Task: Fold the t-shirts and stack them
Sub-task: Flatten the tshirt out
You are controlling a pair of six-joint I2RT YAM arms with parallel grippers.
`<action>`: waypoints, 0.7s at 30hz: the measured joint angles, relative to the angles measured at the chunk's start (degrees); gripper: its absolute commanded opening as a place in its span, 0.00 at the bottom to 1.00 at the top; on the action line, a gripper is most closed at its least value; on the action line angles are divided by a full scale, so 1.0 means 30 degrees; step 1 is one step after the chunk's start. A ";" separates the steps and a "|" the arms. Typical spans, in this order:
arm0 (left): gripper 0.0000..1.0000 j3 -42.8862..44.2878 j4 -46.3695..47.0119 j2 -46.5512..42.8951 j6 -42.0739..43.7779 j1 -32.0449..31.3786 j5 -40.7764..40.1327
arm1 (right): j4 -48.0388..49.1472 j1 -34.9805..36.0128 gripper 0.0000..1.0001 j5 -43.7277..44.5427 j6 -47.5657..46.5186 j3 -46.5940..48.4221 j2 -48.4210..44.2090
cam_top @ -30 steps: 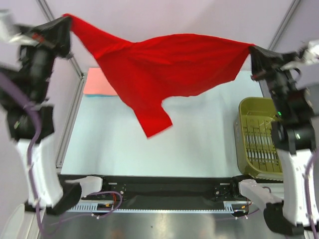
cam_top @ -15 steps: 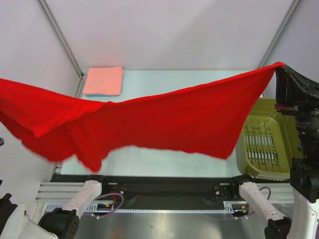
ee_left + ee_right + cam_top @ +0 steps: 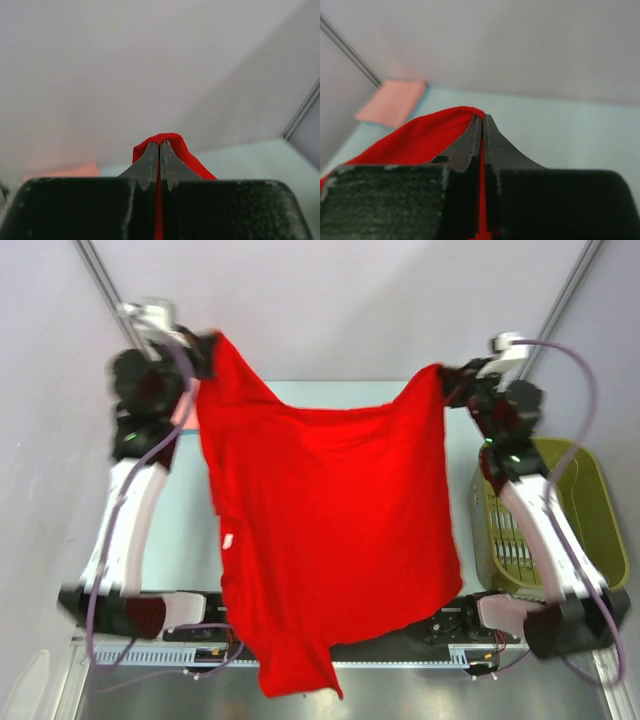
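Observation:
The red t-shirt (image 3: 330, 540) hangs spread out between both arms, draping from the far side of the table down past the near edge. My left gripper (image 3: 212, 348) is shut on its upper left corner, red cloth (image 3: 172, 145) pinched between the jaws (image 3: 159, 144). My right gripper (image 3: 443, 380) is shut on the upper right corner, the cloth (image 3: 420, 137) running off to the left of the closed jaws (image 3: 483, 118). The folded salmon-pink t-shirt (image 3: 392, 102) lies at the far left corner of the table; in the top view the red shirt and left arm hide it.
An olive-green plastic basket (image 3: 590, 510) stands at the right edge of the table, partly behind the right arm. The pale table top (image 3: 190, 550) shows left of the hanging shirt. Grey walls and frame posts (image 3: 95, 275) close the back.
Both grippers swung from wide apart and near to the far side of the table, closer together. The red shirt went from stretched sideways to hanging long toward the near edge.

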 measured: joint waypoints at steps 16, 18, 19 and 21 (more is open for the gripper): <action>0.00 0.0561 0.1967 1.7325 0.0109 0.0597 -0.0255 | 0.1260 -0.1071 0.00 0.1260 -0.1574 0.5093 1.7507; 0.00 0.2382 0.1515 1.8382 0.0044 0.0736 -0.0306 | 0.0867 -0.1173 0.00 0.1341 -0.1902 0.5982 1.8316; 0.00 0.3198 0.1319 1.8768 0.0000 0.0772 -0.0291 | 0.0546 -0.1224 0.00 0.1355 -0.2055 0.6441 1.8637; 0.00 0.4707 0.0852 1.9278 -0.0022 0.0838 -0.0240 | 0.0022 -0.1290 0.00 0.1384 -0.2397 0.7555 1.9453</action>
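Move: I hold the red t-shirt by one top corner in each hand, high over the table. The table's far edge, which I'm taking them towards, lies straight ahead: about 34 cm out and 52 cm below my left hand, 34 cm out and 44 cm below my right. The folded pink shirt sits about 29 cm ahead and 12 cm left of my left hand, on the table; the green bin is some 12 cm back and 26 cm right of my right hand, about 40 cm below. I swing both closed grippers down and out together towards the far edge, quickly at first and then easing off: my left drops about 40 cm while reaching some 26 cm forward, my right drops about 30 cm and reaches 24 cm. As I go I tip the left fingers downward by some 40 degrees and the right by a little over 30, keeping my pinch on both corners and the shirt trailing back towards me. ##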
